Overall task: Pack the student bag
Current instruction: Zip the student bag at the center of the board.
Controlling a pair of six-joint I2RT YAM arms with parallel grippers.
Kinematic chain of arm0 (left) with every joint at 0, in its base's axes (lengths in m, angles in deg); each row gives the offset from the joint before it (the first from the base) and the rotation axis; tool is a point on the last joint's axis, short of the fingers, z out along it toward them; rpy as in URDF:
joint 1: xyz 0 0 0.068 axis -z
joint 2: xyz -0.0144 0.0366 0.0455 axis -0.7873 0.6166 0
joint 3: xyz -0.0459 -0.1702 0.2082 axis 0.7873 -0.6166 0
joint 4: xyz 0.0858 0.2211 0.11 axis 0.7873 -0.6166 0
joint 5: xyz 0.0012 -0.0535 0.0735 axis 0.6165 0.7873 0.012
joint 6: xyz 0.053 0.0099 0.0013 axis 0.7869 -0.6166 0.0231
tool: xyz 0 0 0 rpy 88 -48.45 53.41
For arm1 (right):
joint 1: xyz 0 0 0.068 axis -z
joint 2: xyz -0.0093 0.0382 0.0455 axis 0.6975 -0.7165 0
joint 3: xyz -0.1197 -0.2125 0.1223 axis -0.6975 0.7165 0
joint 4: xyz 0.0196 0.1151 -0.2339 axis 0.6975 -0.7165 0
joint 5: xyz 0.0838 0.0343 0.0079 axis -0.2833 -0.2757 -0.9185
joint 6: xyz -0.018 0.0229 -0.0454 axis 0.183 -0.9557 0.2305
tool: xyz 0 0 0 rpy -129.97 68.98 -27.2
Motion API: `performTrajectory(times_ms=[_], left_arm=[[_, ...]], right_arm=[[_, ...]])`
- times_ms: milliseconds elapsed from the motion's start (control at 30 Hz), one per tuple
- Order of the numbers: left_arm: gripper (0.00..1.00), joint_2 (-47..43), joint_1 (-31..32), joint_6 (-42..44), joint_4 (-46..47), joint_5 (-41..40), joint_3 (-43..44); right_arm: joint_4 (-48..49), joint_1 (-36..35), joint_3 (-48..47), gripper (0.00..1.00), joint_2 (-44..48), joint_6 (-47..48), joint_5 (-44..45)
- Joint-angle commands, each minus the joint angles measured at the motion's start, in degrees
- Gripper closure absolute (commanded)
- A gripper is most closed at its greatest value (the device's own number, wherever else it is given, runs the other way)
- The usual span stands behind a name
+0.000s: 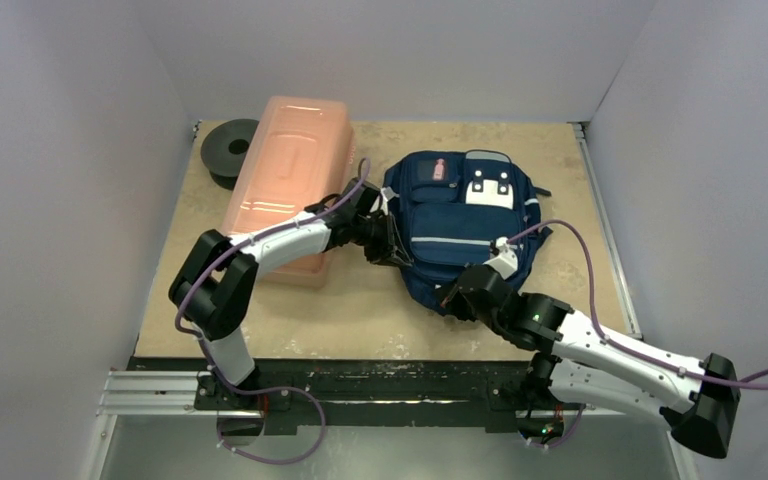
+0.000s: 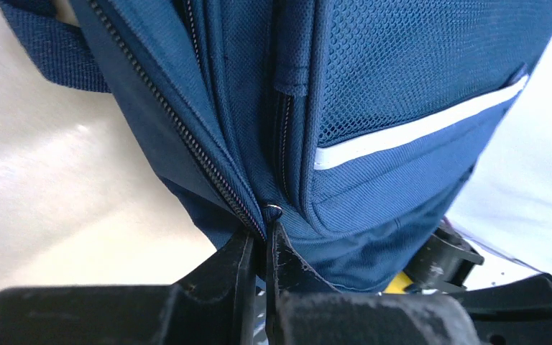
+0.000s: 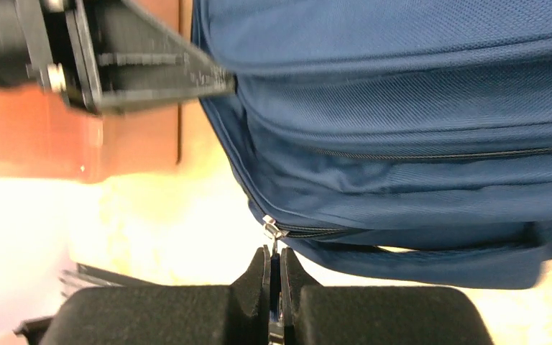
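The student bag (image 1: 457,222) is a navy backpack with light grey stripes, lying flat on the table right of centre. My left gripper (image 1: 388,243) is at its left edge. In the left wrist view that gripper (image 2: 260,241) is shut on a blue tab under a small metal ring (image 2: 274,210), beside a zip line of the bag (image 2: 402,93). My right gripper (image 1: 457,296) is at the bag's near corner. The right wrist view shows this gripper (image 3: 274,253) shut on the pull of a silver zip slider (image 3: 272,230) at the end of a closed zip on the bag (image 3: 402,108).
A long pink translucent box (image 1: 287,185) lies left of the bag, under my left forearm, and shows again as the pink box (image 3: 115,144). A black spool (image 1: 228,150) stands behind it at the back left. White walls ring the tan table (image 1: 360,310).
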Motion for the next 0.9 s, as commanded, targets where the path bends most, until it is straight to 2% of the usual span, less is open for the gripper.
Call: performTrajectory(times_ms=[0,133,200,267,433,467,500,533,600,667,733,867], left_arm=[[1.0,2.59,-5.58,16.67,-6.53,-8.97,12.3],[1.0,1.33,-8.09,21.27,-10.22,-11.88,16.45],[1.0,1.3,-8.64,24.14,-13.41,-13.06,19.5],[1.0,1.3,-8.74,26.42,-15.84,-13.86,22.43],[1.0,2.14,-8.88,30.37,-20.89,-12.9,26.7],[0.94,2.21,-8.88,31.03,-22.1,-12.54,27.49],[0.74,1.92,-8.88,31.58,-22.9,-11.35,27.88],[0.57,1.12,-8.81,31.99,-22.85,-9.7,27.5],[0.42,-2.59,-8.7,32.56,-20.59,-5.43,24.64],[0.38,-8.89,-8.62,33.37,-16.78,-1.33,20.16],[0.37,-15.02,-7.84,33.37,-10.47,2.07,13.98],[0.37,-26.6,2.03,38.24,13.54,0.91,-6.13]], right_arm=[[-1.05,0.11,-3.8,1.0,-0.01,17.61,-9.31],[-15.94,1.42,-5.5,1.0,-0.89,18.1,-1.58],[-20.96,2.1,-6.88,1.0,-3.13,15.51,1.06],[-29.44,2.22,-9.08,1.0,-6.98,8.54,6.3],[-33.55,2.37,-10.93,1.0,-9.3,2.98,12.77],[-32.1,2.4,-11.54,1.0,-9.37,3.53,12.38],[-29.13,2.4,-12.1,1.0,-8.83,3.99,10.93],[-23.36,2.4,-11.86,1.0,-7.44,8.75,8.18],[-11.49,2.96,-9.51,1.0,-3.86,15.6,3.12],[-5.88,4.51,-9.59,1.0,-2.81,20.96,-0.7],[-4.63,6.34,-10.58,1.0,-4.23,23.87,-4.06],[0.62,8.37,-11.14,1.0,-5.9,29.47,-11.76]])
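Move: Pinching the bag's near left side, the left hand has the orange box's middle about 15 cm ahead and 22 cm left, slightly lower. From it the zip pull in the right fingers is 8 cm back and 8 cm right, and the bag's white stripe 4 cm ahead and 9 cm right, all about level. For the right hand, the bag's near right corner is some 15 cm right, 2 cm ahead and 6 cm lower; the stripe is 12 cm ahead, 1 cm right, about level. Pulling against each other, the left hand hauls the pinched bag side about 9 cm forward and left towards the box while the right, keeping the zip pull, draws it some 6 cm right and 3 cm down along the near edge, then eases back up and a little left. The left fingers then open, let go, and the hand rises steeply, drawing back as its fingers tip downward. ##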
